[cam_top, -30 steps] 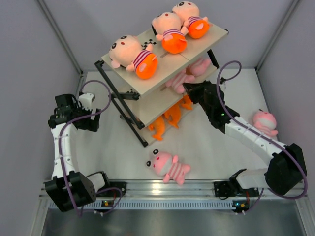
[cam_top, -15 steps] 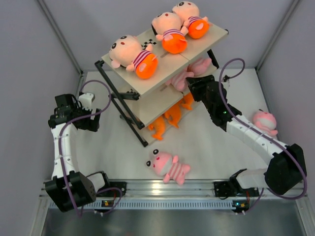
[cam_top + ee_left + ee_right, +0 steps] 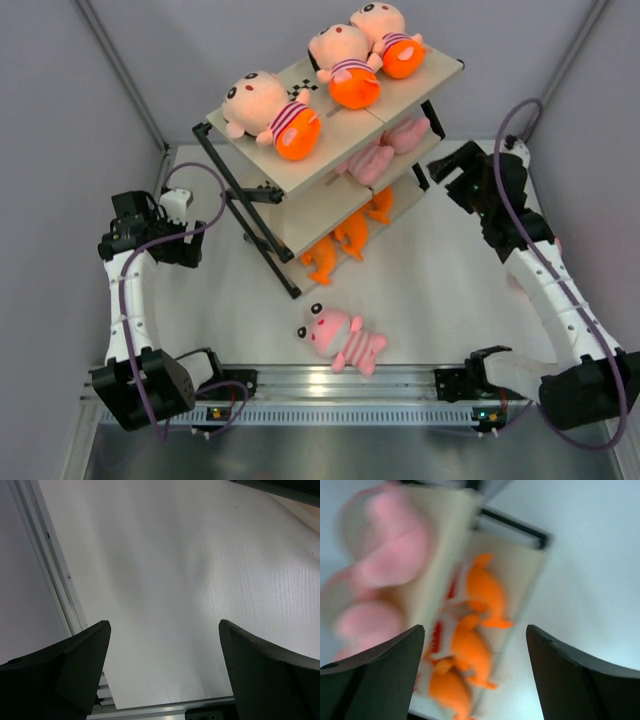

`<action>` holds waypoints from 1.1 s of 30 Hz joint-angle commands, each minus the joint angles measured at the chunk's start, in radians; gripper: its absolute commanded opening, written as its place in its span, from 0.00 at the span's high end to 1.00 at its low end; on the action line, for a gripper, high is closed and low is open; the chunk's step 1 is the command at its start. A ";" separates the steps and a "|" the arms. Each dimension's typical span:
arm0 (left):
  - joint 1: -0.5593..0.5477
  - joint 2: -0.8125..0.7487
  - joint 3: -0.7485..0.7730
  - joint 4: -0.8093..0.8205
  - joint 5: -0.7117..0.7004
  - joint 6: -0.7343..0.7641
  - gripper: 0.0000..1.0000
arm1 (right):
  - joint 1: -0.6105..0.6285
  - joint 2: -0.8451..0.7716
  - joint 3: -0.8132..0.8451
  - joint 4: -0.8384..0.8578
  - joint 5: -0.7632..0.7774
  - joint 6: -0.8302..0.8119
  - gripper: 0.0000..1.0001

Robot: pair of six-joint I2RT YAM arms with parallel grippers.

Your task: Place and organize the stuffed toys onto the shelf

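Observation:
The shelf (image 3: 345, 128) stands at the back of the table. Three peach-faced dolls (image 3: 345, 65) lie on its top board, pink striped animals (image 3: 385, 150) on the middle tier and orange creatures (image 3: 350, 235) on the bottom one. Another pink animal (image 3: 340, 338) lies on the table near the front rail. My right gripper (image 3: 452, 172) hangs open and empty, clear of the shelf's right end. Its wrist view is blurred and shows the pink animals (image 3: 385, 555) and orange creatures (image 3: 480, 630) beyond the open gripper (image 3: 475, 629). My left gripper (image 3: 185, 250) (image 3: 164, 625) is open over bare table.
Grey walls close in the table on the left, back and right. The metal rail (image 3: 350, 385) with both arm bases runs along the near edge. The shelf's black frame leg (image 3: 250, 235) reaches towards the left arm.
My right gripper has opened and drawn back to the right, away from the middle tier, leaving a pink animal there. The left arm has not moved.

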 commanded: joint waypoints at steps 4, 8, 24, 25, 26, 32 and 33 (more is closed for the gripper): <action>-0.003 -0.006 0.009 0.005 -0.001 0.019 0.05 | -0.613 -0.185 -0.335 -0.171 -0.226 -0.160 0.18; -0.004 -0.003 0.016 -0.001 -0.007 0.029 0.05 | -0.883 -0.266 -0.462 -0.165 -0.229 -0.154 0.18; -0.004 0.006 0.028 -0.012 -0.007 0.037 0.05 | -1.125 -0.204 -0.666 0.054 -0.192 0.009 0.28; -0.004 0.006 0.028 -0.012 -0.009 0.037 0.05 | -1.125 -0.155 -0.665 0.077 -0.225 0.013 0.29; -0.004 0.006 0.028 -0.012 -0.013 0.034 0.05 | -1.125 -0.132 -0.662 0.100 -0.235 0.015 0.30; -0.004 0.002 0.028 -0.012 -0.023 0.031 0.05 | -1.123 0.016 -0.608 0.197 -0.272 -0.054 0.44; -0.004 0.003 0.031 -0.012 -0.023 0.028 0.05 | -1.123 0.037 -0.602 0.200 -0.270 -0.072 0.46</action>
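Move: The pink toy by the right wall, mostly hidden beneath the arm, lies about 27 cm to the right hand's right, 8 cm back and some 27 cm below. The two pink toys on the middle shelf are near hand height: one about 16 cm left and 4 cm ahead, the other 8 cm left and 8 cm ahead. The front pink toy is roughly 18 cm left and 29 cm back, on the table. From the left hand, the wall toy is about 83 cm right, 2 cm ahead, 14 cm below. To the pink toy by the right wall the empty right hand swings fast from the shelf, some 29 cm right, 26 cm down and 18 cm back, turning clockwise about 50 degrees and tipping its fingers down. It then eases about 3 cm forward as it sinks, its open fingers closing partway at the toy's leg end. ##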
